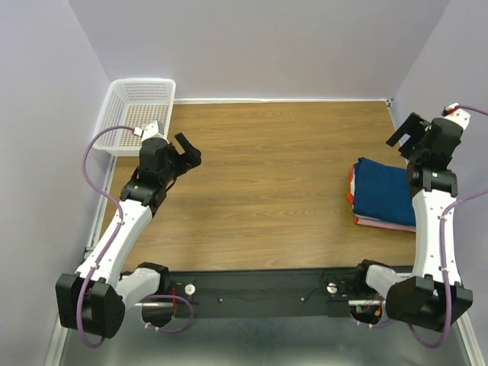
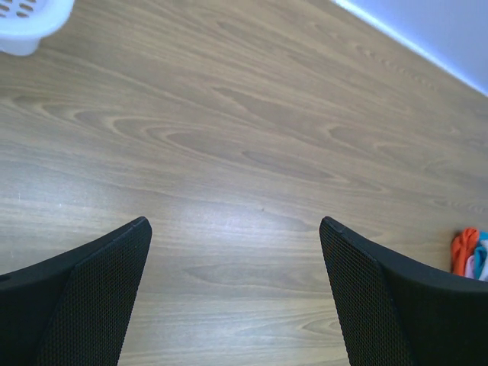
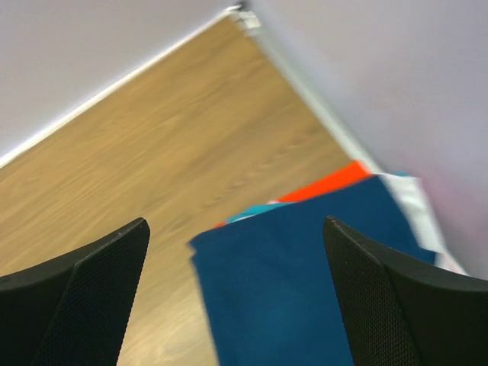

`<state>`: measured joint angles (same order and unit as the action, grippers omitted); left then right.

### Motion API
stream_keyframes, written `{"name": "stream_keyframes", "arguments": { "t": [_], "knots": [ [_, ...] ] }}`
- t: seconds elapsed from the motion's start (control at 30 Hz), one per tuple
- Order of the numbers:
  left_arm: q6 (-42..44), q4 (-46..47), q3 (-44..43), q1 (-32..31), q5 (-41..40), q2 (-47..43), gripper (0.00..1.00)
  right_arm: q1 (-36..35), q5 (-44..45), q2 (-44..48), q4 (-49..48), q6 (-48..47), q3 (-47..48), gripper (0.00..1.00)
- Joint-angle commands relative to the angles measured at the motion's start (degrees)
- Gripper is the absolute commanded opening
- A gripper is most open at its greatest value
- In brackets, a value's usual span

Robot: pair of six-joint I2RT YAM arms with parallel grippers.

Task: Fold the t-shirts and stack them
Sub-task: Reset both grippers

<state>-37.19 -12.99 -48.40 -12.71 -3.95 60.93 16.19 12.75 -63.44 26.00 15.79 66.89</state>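
Observation:
A folded dark teal-blue tee lies on top of a stack at the table's right side, with orange-red and pink edges showing under it. In the right wrist view the blue tee fills the lower middle, with an orange-red edge behind it. My right gripper is open and empty, raised above the stack's far right. My left gripper is open and empty over the bare table at the left. The stack's edge shows at the right of the left wrist view. The Mickey print is hidden.
A white mesh basket stands at the back left corner, and its rim shows in the left wrist view. Lilac walls close the table on the left, back and right. The wooden tabletop stretches between the arms.

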Motion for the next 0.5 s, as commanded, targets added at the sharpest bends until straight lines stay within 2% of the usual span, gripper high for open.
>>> {"name": "stream_keyframes", "arguments": {
  "t": [0.0, 0.1, 0.23, 0.33, 0.47],
  "knots": [
    [-2.2, -5.5, -2.2, 0.4, -4.6, -2.4, 0.98, 0.1, -19.8, 4.0, -11.0, 0.0, -6.8, 1.00],
    [-2.7, -7.7, -3.2, 0.4, -6.7, -3.3, 0.98, 0.1, -23.5, 5.3, -12.8, 1.5, -9.8, 1.00],
    [-3.4, -9.8, -5.4, 0.4, -8.8, -3.3, 0.98, -1.3, -32.8, 7.4, -16.5, 4.6, -15.2, 1.00],
    [-4.2, -11.3, -7.0, 0.4, -9.0, -3.3, 0.98, -4.6, -30.3, 7.6, -16.7, 3.6, -17.8, 1.00],
    [-4.4, -12.4, -7.8, 0.4, -10.6, -3.6, 0.98, -12.2, -26.5, 6.9, -18.3, 3.5, -21.6, 1.00]
  ]
}}
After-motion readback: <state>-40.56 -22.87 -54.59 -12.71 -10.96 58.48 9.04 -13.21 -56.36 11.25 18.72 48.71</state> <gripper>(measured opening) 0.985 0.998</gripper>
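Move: The right hand, empty and open, hangs above the far side of the finished t-shirt stack with the navy shirt on top: the stack's middle is about 6 cm back, 2 cm right and 20 cm below. From the left hand, also empty, that stack is some 60 cm right, about 7 cm back and 13 cm below; the white basket stands roughly 18 cm ahead and 18 cm left of the left hand, about 10 cm below. Leftward in a quick sweep, the open right hand travels about 12 cm, sinking some 5 cm in the later part, and leaves the space above the stack for the bare table beside it; its wrist swings about 30 degrees counter-clockwise. The left hand, open too, eases a few centimetres up and left, turning slightly the same way. Neither touches anything. ##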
